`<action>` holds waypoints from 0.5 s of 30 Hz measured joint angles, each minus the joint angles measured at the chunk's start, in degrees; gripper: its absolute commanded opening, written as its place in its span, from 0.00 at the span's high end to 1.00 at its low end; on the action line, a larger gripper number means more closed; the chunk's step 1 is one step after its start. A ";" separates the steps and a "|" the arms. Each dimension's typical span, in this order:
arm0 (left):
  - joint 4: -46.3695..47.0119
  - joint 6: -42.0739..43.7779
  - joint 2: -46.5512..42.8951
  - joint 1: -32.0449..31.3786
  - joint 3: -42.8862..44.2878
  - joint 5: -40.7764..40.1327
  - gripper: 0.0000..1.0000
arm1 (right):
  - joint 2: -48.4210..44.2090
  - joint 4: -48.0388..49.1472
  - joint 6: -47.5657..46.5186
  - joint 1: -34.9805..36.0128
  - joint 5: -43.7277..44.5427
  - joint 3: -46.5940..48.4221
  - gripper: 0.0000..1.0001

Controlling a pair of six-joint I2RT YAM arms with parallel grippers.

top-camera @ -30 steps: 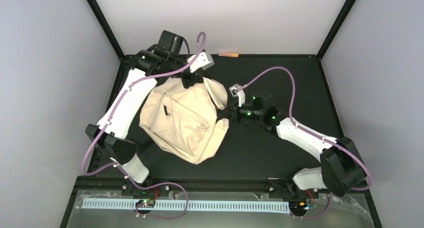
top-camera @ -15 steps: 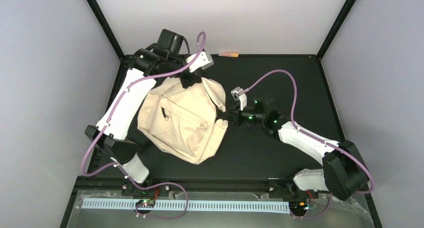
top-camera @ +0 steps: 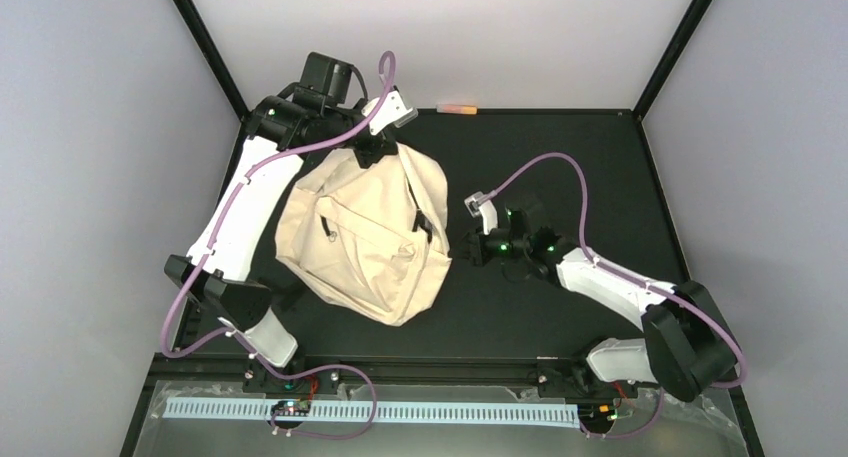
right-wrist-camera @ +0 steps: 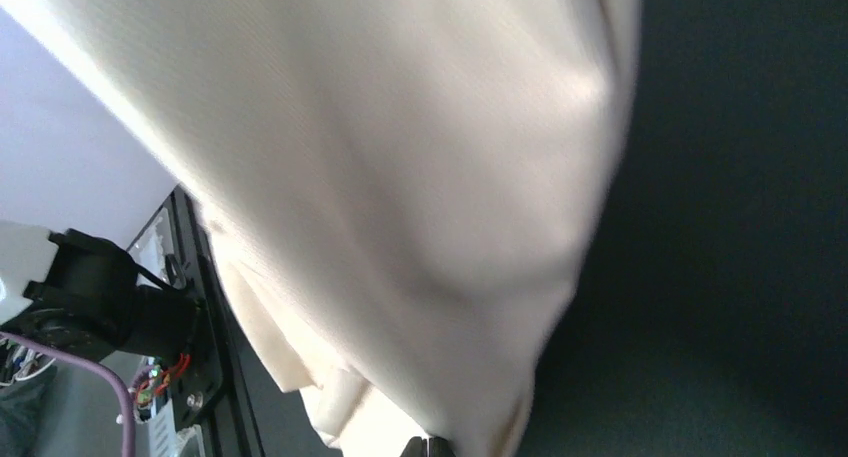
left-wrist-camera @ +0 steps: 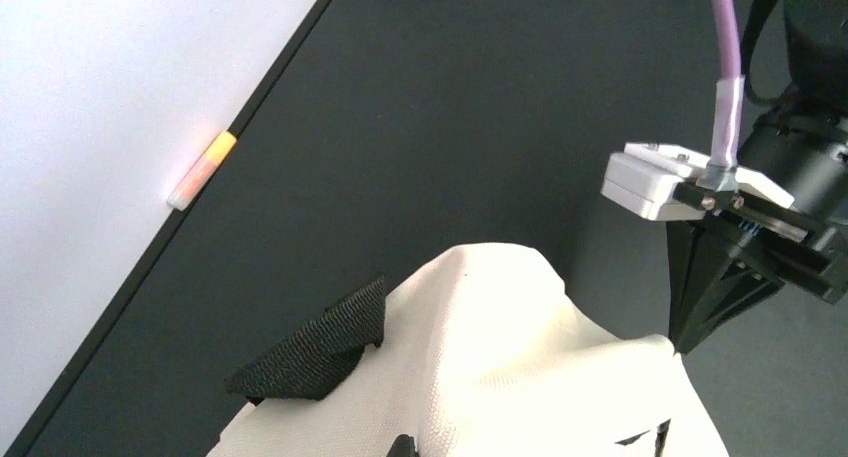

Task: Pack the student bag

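Observation:
The student bag (top-camera: 350,247), cream fabric with a zip pocket and black straps, lies on the black table left of centre. My left gripper (top-camera: 378,155) is shut on the bag's top by the black strap loop (left-wrist-camera: 310,352); only a dark tip shows at the bottom of the left wrist view. My right gripper (top-camera: 462,249) is shut at the bag's right edge. In the left wrist view its black fingers (left-wrist-camera: 695,287) narrow to a point on a drawn-out corner of the fabric. In the right wrist view the cream bag (right-wrist-camera: 400,177) fills the frame above the closed tips (right-wrist-camera: 430,447).
A small orange-and-white stick (top-camera: 458,108) lies at the table's back edge, also visible as the stick (left-wrist-camera: 200,170) in the left wrist view. A white slotted strip (top-camera: 370,412) runs along the front below the arm bases. Black frame posts rise at the back corners.
The left gripper has moved back and left with the bag's top, stretching it. The right gripper has shifted right and nearer, and the bag's right flap has flattened.

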 measured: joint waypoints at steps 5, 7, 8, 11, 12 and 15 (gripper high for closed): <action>3.82 0.17 -2.05 -0.11 -6.75 2.51 0.98 | -2.95 -3.96 -2.60 0.00 0.15 5.70 0.76; 5.03 -0.22 -2.10 -0.17 -7.85 2.99 0.98 | -5.25 -4.63 -3.91 0.13 0.72 7.26 0.60; 5.49 -0.44 -2.10 -0.17 -8.20 3.15 0.98 | -6.29 -4.76 -4.61 0.35 1.62 7.93 0.54; 6.32 -1.14 -2.10 -0.20 -8.70 3.67 0.98 | -8.44 -4.61 -6.08 2.08 4.68 9.94 0.45; 6.40 -1.31 -2.10 -0.24 -8.72 3.76 0.98 | -8.61 -4.52 -6.73 2.91 6.32 10.56 0.43; 6.69 -1.77 -2.12 -0.42 -8.72 3.91 0.98 | -7.15 -4.76 -8.20 4.44 9.97 12.63 0.39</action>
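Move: For the right hand, closed beside the bag's right flank, the black zip pull lies about 3 cm ahead, 6 cm left and 11 cm higher. The gathered bag top is some 17 cm ahead, 15 cm left and 20 cm up; the bag's middle is about 24 cm left, 2 cm ahead and slightly lower. From the left hand, the zip pull is roughly 10 cm back, 8 cm right and 12 cm down. Upward, fast, the right hand climbs about 12 cm along the bag's right flank, easing a little forward and left towards the zip pull, opening its shut fingers to over half and tilting some 20 degrees until they straddle the zip edge. The left hand keeps its pinch on the bag top and sinks about 2 cm, drifting slightly right. ##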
